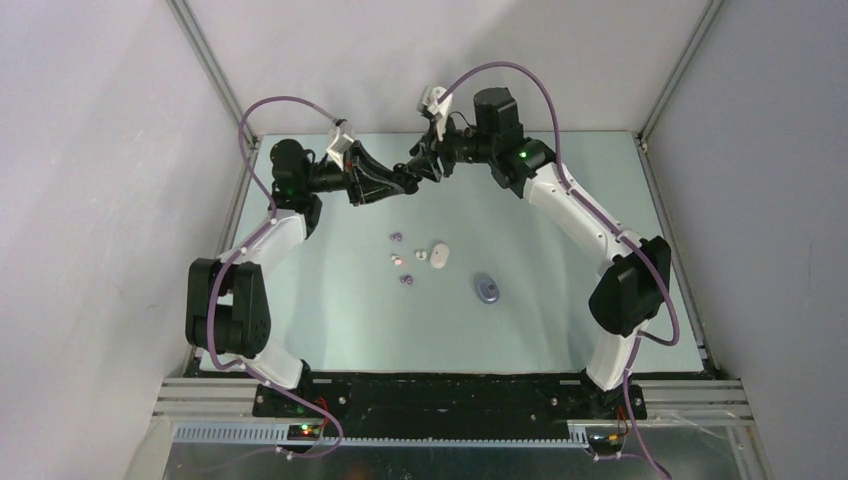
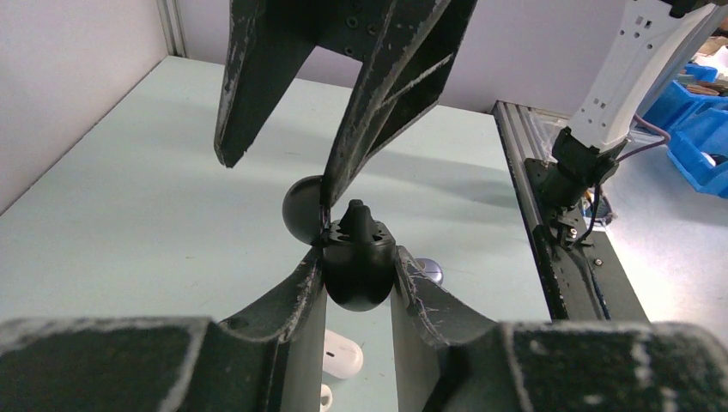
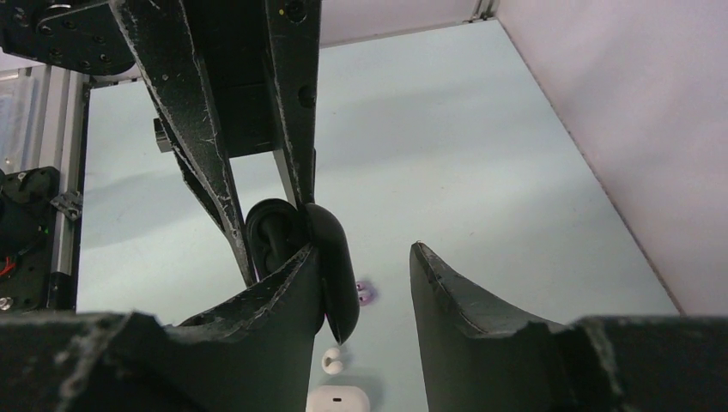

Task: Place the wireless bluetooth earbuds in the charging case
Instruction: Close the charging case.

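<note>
My left gripper (image 1: 404, 183) is shut on a black charging case (image 2: 359, 273) and holds it high above the table's far middle. The case's lid (image 2: 300, 210) stands open, and a black earbud (image 2: 358, 216) sticks up from the body. My right gripper (image 1: 421, 164) is open, with one finger (image 2: 378, 103) down between lid and body. In the right wrist view the lid (image 3: 340, 266) rests against that finger (image 3: 279, 309), inside the open jaws. Two purple earbuds (image 1: 396, 237) (image 1: 406, 281) and two white earbuds (image 1: 396, 259) (image 1: 421, 254) lie loose on the table.
A white oval case (image 1: 439, 256) lies by the white buds and also shows in the left wrist view (image 2: 342, 356). A purple-blue case (image 1: 487, 289) lies to its right. The table (image 1: 330, 320) has walls on three sides and a rail along its near edge.
</note>
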Tool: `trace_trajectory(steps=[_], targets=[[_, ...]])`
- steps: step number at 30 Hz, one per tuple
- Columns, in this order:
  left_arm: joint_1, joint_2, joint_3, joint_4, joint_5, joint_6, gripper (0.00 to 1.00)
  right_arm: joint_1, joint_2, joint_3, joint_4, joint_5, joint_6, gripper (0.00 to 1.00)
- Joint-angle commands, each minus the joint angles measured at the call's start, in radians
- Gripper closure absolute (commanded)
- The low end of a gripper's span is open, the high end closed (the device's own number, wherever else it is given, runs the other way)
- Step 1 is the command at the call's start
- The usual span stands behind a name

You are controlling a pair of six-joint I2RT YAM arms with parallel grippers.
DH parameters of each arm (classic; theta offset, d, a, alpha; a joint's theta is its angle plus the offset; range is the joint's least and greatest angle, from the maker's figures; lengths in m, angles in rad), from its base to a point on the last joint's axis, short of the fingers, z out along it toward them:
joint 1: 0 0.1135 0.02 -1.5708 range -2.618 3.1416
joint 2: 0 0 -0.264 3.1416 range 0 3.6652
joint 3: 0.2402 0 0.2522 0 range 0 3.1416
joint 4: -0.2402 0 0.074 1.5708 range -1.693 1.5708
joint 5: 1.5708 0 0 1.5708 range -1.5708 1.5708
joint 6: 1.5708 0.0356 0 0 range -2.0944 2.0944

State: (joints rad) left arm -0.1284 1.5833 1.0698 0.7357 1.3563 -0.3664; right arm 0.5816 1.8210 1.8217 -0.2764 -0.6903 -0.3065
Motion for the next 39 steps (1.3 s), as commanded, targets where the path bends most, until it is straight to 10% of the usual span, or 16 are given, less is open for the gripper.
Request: trace_trajectory(steps=[1, 8, 18, 39], targets=[[0.002, -0.004, 0.029, 0.036, -0.012, -0.009, 1.00, -0.017, -0.058, 0.036, 0.056, 0.011, 0.041, 0.53], [0.002, -0.009, 0.028, 0.028, -0.008, -0.003, 1.00, -0.079, -0.031, 0.040, 0.033, -0.190, 0.055, 0.54], [0.000, -0.017, 0.026, 0.015, -0.014, 0.009, 1.00, -0.079, 0.016, 0.044, -0.056, -0.364, -0.005, 0.29], [0.019, 0.044, 0.033, 0.018, -0.300, -0.270, 1.00, 0.024, -0.063, -0.070, -0.006, 0.051, -0.152, 0.28]])
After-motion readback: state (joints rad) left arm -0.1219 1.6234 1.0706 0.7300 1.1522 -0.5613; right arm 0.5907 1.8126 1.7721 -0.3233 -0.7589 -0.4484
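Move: The right gripper, half open, has the black charging case's base about 3 cm to its left, 3 cm back and 2 cm lower; the open lid lies just beside it, about 1 cm back, 2 cm left and 1 cm below. The white case on the table is about 9 cm back, 5 cm right and 26 cm below. The left gripper already holds the base at its fingertips, centred some 1 cm to its right. Draw the right gripper about 3 cm right, out of the open case, opening wider, then swing it back, down and left again, turning counter-clockwise and partly undoing that turn, until its forward finger bears on the lid. Keep the left gripper's pinch on the base, still at first, then bring it about 3 cm forward, tipping its wrist and turning it some 10 degrees counter-clockwise. ##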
